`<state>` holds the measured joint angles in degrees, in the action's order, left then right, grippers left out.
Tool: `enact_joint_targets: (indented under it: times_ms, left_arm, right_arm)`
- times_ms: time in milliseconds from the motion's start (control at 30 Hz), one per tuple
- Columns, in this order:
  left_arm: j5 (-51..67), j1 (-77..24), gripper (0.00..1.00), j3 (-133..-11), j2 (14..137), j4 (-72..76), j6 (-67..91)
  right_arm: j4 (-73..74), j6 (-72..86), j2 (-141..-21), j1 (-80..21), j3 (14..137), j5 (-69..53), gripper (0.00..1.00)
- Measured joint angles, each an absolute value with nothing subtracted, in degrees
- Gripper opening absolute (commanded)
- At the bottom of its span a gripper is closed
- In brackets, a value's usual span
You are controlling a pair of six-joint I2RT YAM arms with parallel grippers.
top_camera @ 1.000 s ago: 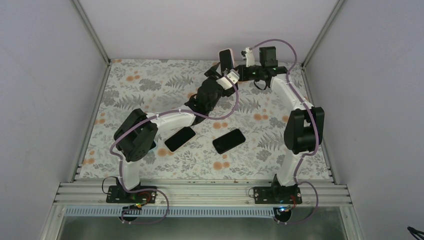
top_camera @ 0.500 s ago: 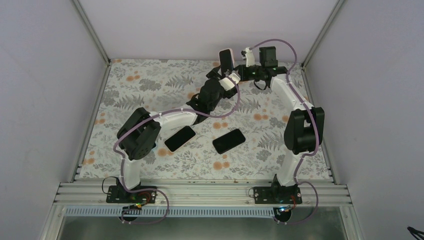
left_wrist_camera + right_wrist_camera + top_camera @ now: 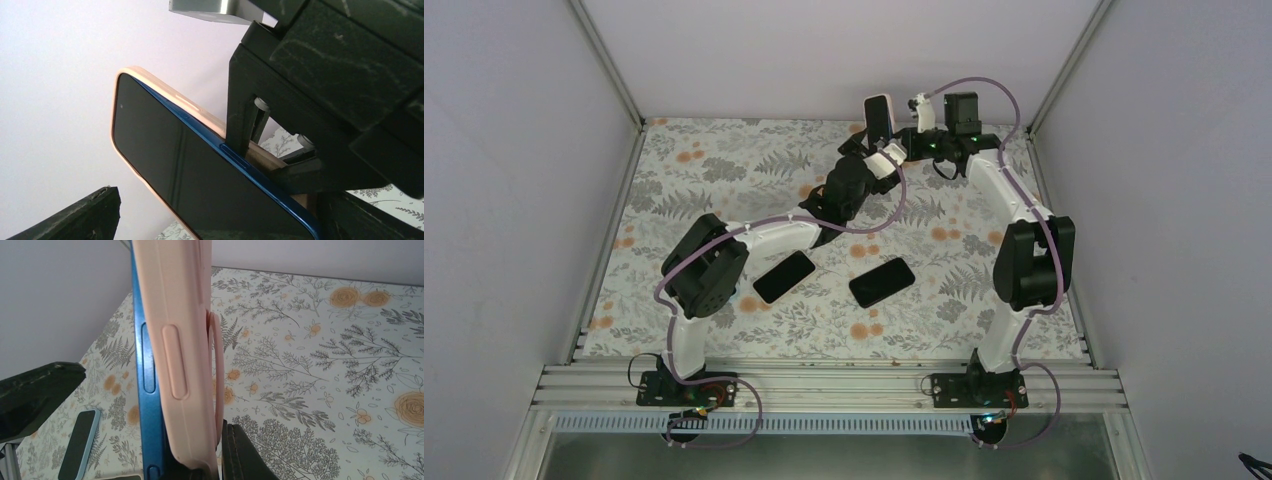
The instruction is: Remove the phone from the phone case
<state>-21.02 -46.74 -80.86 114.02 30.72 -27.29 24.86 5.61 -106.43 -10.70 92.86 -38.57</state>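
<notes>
The phone (image 3: 200, 170), dark screen and blue frame (image 3: 147, 405), stands upright in the pink phone case (image 3: 180, 340) above the far middle of the table (image 3: 879, 118). My right gripper (image 3: 210, 467) is shut on the case's lower part, one finger (image 3: 245, 120) across its back. The blue frame shows along the case's side. My left gripper (image 3: 215, 225) is open just in front of the screen. Its fingertips (image 3: 75, 220) stand wide on either side and touch nothing.
Two other phones lie flat mid-table, a black one (image 3: 784, 276) under the left forearm and another (image 3: 882, 281) to its right. A phone in a light-blue case (image 3: 80, 442) shows in the right wrist view. The enclosure's back wall is close behind the held phone.
The left arm has stretched a little farther toward the held phone. The right arm and the phone have not moved.
</notes>
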Motion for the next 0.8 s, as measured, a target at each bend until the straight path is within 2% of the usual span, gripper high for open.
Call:
enact_joint_targets:
  times_ms: [367, 633, 800]
  left_arm:
    - [-22.3, -46.6, 0.88, -78.1, 114.1, 35.8, -30.9]
    - [-23.7, -46.5, 0.75, -76.0, 114.1, 39.0, -32.7]
    - [-24.0, -46.4, 0.7, -75.9, 114.1, 40.4, -33.0]
  right_arm:
    - [23.5, 6.2, -106.3, -10.9, 92.5, -38.9, 0.03]
    - [22.1, 7.3, -106.1, -11.3, 91.7, -39.6, 0.03]
    - [20.6, 7.8, -105.0, -11.5, 91.1, -39.8, 0.03]
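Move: The phone, still mostly in its pink case, is tilted up with its lower end between the left hand's open fingers. Its middle is about 4 cm ahead of the left hand, 1 cm left and 4 cm higher. From the right hand, which pinches the case's lower side, it is roughly 3 cm ahead, 3 cm left and 5 cm up. A black phone lies on the table 22 cm back from the left hand, 1 cm to its right and 25 cm below. The phone's lower corner is worked on by the left hand, which eases about 1.5 cm to the left with its inner finger still against that corner, dipping slightly and tipping its fingers up some 5 degrees while they close by about a quarter. The right hand keeps its pinch on the case, giving about 1 cm left and rising just over 1 cm. ##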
